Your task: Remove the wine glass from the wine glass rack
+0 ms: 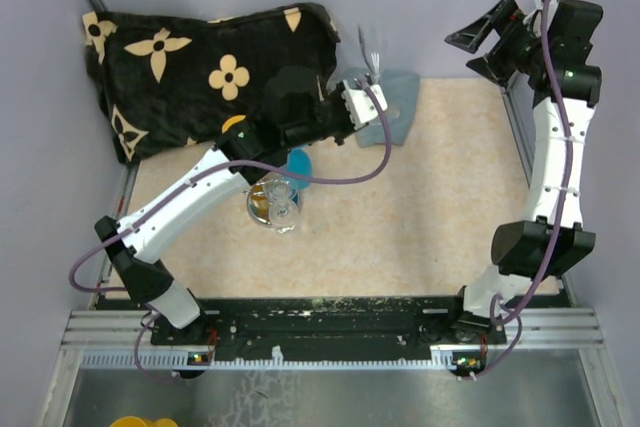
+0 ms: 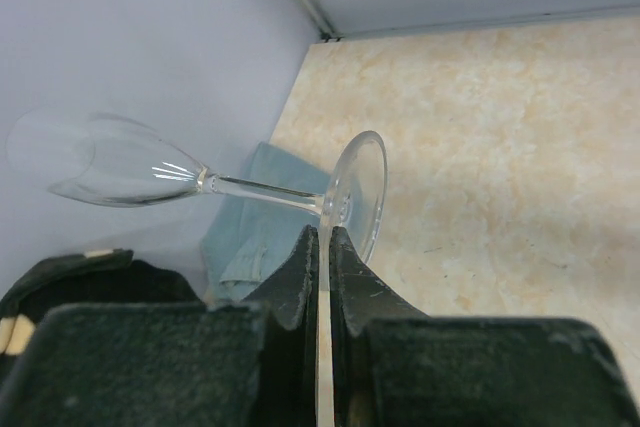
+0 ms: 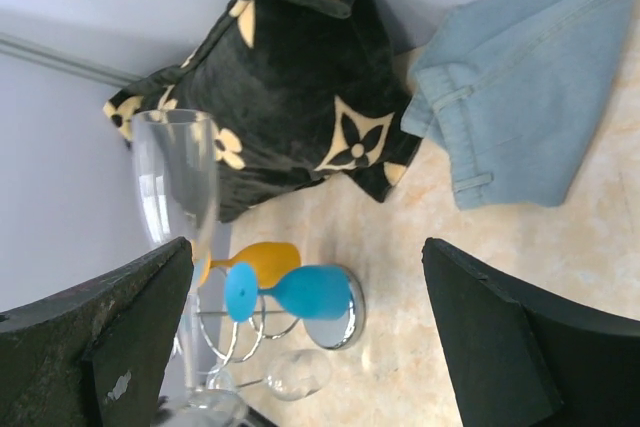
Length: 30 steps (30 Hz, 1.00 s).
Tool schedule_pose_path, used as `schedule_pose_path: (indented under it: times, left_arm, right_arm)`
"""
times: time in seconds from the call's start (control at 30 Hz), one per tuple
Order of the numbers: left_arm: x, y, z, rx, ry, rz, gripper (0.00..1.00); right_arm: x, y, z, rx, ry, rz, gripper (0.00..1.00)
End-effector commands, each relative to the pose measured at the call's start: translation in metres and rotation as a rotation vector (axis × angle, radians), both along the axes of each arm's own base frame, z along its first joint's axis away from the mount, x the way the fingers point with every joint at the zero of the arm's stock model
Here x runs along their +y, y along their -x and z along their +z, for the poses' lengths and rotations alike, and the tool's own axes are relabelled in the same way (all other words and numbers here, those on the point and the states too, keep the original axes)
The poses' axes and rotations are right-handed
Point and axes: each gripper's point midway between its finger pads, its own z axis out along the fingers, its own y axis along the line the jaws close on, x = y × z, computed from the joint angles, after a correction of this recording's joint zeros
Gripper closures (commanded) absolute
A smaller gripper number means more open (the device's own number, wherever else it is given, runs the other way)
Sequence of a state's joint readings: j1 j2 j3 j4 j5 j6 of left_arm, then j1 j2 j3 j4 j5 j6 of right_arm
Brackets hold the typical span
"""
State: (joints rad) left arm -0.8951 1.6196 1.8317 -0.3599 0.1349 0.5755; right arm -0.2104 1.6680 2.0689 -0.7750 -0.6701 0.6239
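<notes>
My left gripper (image 1: 368, 87) is shut on the round foot of a clear wine glass (image 2: 355, 192), whose stem and bowl (image 2: 110, 162) point toward the back wall. I hold it above the blue cloth, away from the rack. The glass also shows in the top view (image 1: 372, 47) and in the right wrist view (image 3: 175, 187). The chrome wine glass rack (image 1: 262, 209) stands under my left arm; in the right wrist view its round base (image 3: 340, 322) shows, with a blue glass (image 3: 290, 292), an orange glass (image 3: 255, 262) and a clear glass (image 3: 295, 374) hanging on it. My right gripper (image 1: 472, 50) is open and empty, raised at the back right.
A black cushion with cream flowers (image 1: 210, 67) lies at the back left. A folded light blue cloth (image 1: 395, 117) lies against the back wall. Grey walls close in the back and both sides. A metal rail runs along the near edge.
</notes>
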Motion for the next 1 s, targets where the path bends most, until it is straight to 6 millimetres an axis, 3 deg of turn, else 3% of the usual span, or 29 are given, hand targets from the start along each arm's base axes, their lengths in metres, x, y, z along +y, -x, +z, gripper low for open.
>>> schedule_pose_path:
  times: [0.0, 0.2, 0.5, 0.97]
  left_arm:
    - [-0.022, 0.014, 0.013, -0.076, 0.045, -0.065, 1.0]
    - [-0.041, 0.039, -0.006, -0.072, 0.023, -0.145, 1.0]
    - [-0.055, 0.066, -0.023, -0.137, -0.016, -0.217, 1.0]
    - [-0.057, 0.085, -0.024, -0.172, -0.031, -0.253, 1.0]
  right_arm:
    - [0.019, 0.036, 0.046, -0.153, -0.005, 0.074, 0.03]
    - [0.035, 0.055, 0.033, -0.14, -0.099, 0.143, 0.03]
    - [0.053, 0.08, 0.027, -0.137, -0.172, 0.221, 0.03]
    - [0.043, 0.077, -0.037, 0.006, -0.069, 0.145, 0.03]
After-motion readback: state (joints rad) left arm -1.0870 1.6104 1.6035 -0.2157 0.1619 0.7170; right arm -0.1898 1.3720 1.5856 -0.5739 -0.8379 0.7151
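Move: The left hand holds the wine glass by its foot, bowl reaching forward, and the open right gripper waits about 11 cm ahead and 14 cm to its right, roughly level. From the right hand the glass's middle is some 15 cm left and 3 cm back, near its height. The rack stands about 21 cm left and 2 cm ahead of the left hand, 22 cm lower; the blue cloth lies 27 cm ahead, 7 cm right and 40 cm below. Left hand brings the pinched glass back, down and right 12 cm; open right hand backs leftward towards it. ##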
